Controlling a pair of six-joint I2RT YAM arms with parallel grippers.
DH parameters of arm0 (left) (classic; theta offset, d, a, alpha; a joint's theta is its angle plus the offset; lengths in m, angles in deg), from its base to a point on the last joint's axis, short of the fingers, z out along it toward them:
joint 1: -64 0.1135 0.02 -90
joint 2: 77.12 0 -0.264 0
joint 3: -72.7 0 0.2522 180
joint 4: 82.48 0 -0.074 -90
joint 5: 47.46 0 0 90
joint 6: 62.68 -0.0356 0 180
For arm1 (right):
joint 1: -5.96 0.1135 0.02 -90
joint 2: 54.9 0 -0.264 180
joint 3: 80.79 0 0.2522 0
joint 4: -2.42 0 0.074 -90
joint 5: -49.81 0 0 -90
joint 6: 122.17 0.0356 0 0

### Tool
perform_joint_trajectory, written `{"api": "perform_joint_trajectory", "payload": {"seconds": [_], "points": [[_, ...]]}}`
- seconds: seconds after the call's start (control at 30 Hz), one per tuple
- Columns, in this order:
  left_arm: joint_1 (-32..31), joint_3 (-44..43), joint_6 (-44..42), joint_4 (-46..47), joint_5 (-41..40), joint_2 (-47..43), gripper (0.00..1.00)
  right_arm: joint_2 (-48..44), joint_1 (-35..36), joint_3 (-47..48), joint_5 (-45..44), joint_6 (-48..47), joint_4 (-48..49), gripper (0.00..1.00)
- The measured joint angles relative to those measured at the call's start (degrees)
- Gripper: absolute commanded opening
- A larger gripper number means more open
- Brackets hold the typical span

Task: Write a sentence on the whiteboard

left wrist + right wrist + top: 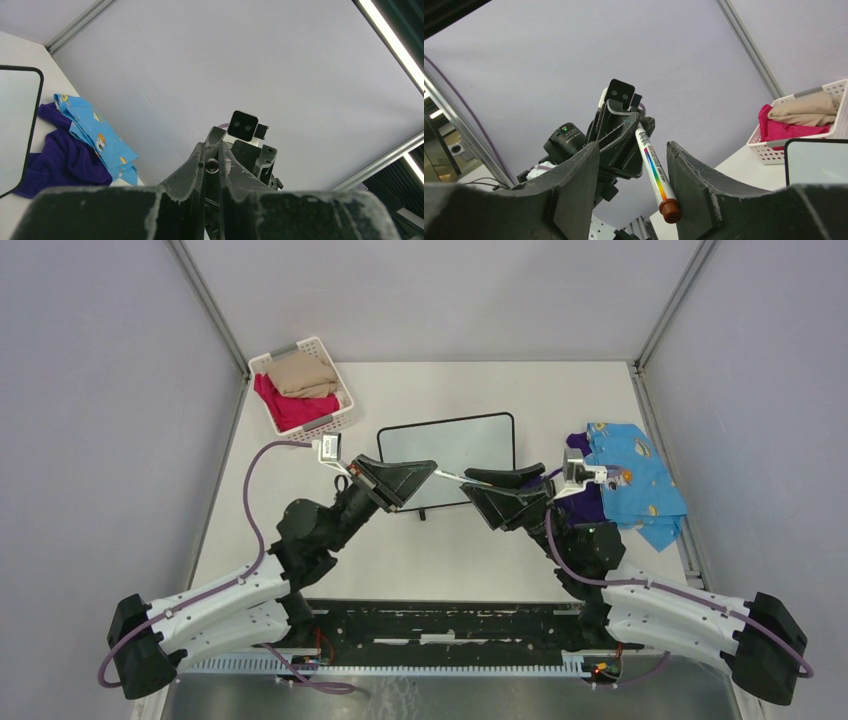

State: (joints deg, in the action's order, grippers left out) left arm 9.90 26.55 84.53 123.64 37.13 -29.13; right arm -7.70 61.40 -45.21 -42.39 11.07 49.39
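The whiteboard lies blank at the table's middle, also showing in the left wrist view and the right wrist view. Above its near edge my left gripper is shut on a white marker with a rainbow stripe, which points toward the right arm. In the right wrist view the marker passes between my right gripper's open fingers. It rests close against the right-hand finger, and its brown cap faces the camera. In the left wrist view, the left gripper shows shut, with the marker's end between its fingers.
A white slatted basket with beige and pink cloths sits at the back left. A blue patterned cloth over a purple cloth lies right of the whiteboard. Grey walls enclose the table.
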Motion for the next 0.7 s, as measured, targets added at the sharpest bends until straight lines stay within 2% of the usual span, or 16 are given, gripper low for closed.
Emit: {"api": "perform_joint_trajectory", "payload": {"seconds": [0.2,0.4,0.6,0.7], "points": [[-0.1,0.0,0.0,-0.5,-1.3,-0.6,0.02,2.3,-0.4,0.6,0.0,2.1,1.8,0.44],[-0.3,0.0,0.0,-1.2,-2.1,-1.4,0.02,3.5,-0.4,1.5,0.2,3.5,2.1,0.44],[-0.3,-0.6,0.0,-2.4,-2.0,-1.8,0.02,3.5,-0.6,2.4,0.5,3.7,0.7,0.30],[-0.3,-1.1,0.0,-2.7,-2.0,-1.9,0.02,3.6,-0.8,2.8,1.1,4.0,0.4,0.26]]}}
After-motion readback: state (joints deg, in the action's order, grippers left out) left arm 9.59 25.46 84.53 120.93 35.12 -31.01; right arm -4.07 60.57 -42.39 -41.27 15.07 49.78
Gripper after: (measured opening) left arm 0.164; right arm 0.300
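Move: The marker bridges the two raised hands, its far part still pinched by the left. Its middle lies about 1 cm to the left and 1 cm ahead of the open right hand, at its height, and about 5 cm to the right of the left hand and 1 cm back. From the right hand, the whiteboard is some 22 cm ahead, 2 cm left and 37 cm below, and the purple cloth roughly 17 cm ahead, 25 cm right and as low. The right fingers, already either side of the marker's brown end, close to about half their starting gap while the hand eases only about 1 cm left, with a slight drift forward and up, bringing the shaft midway between the pads. The left hand keeps its pinch on the other part and drifts under 1 cm left and up, fingers unchanged; whether the right pads already touch the marker can't be seen. ##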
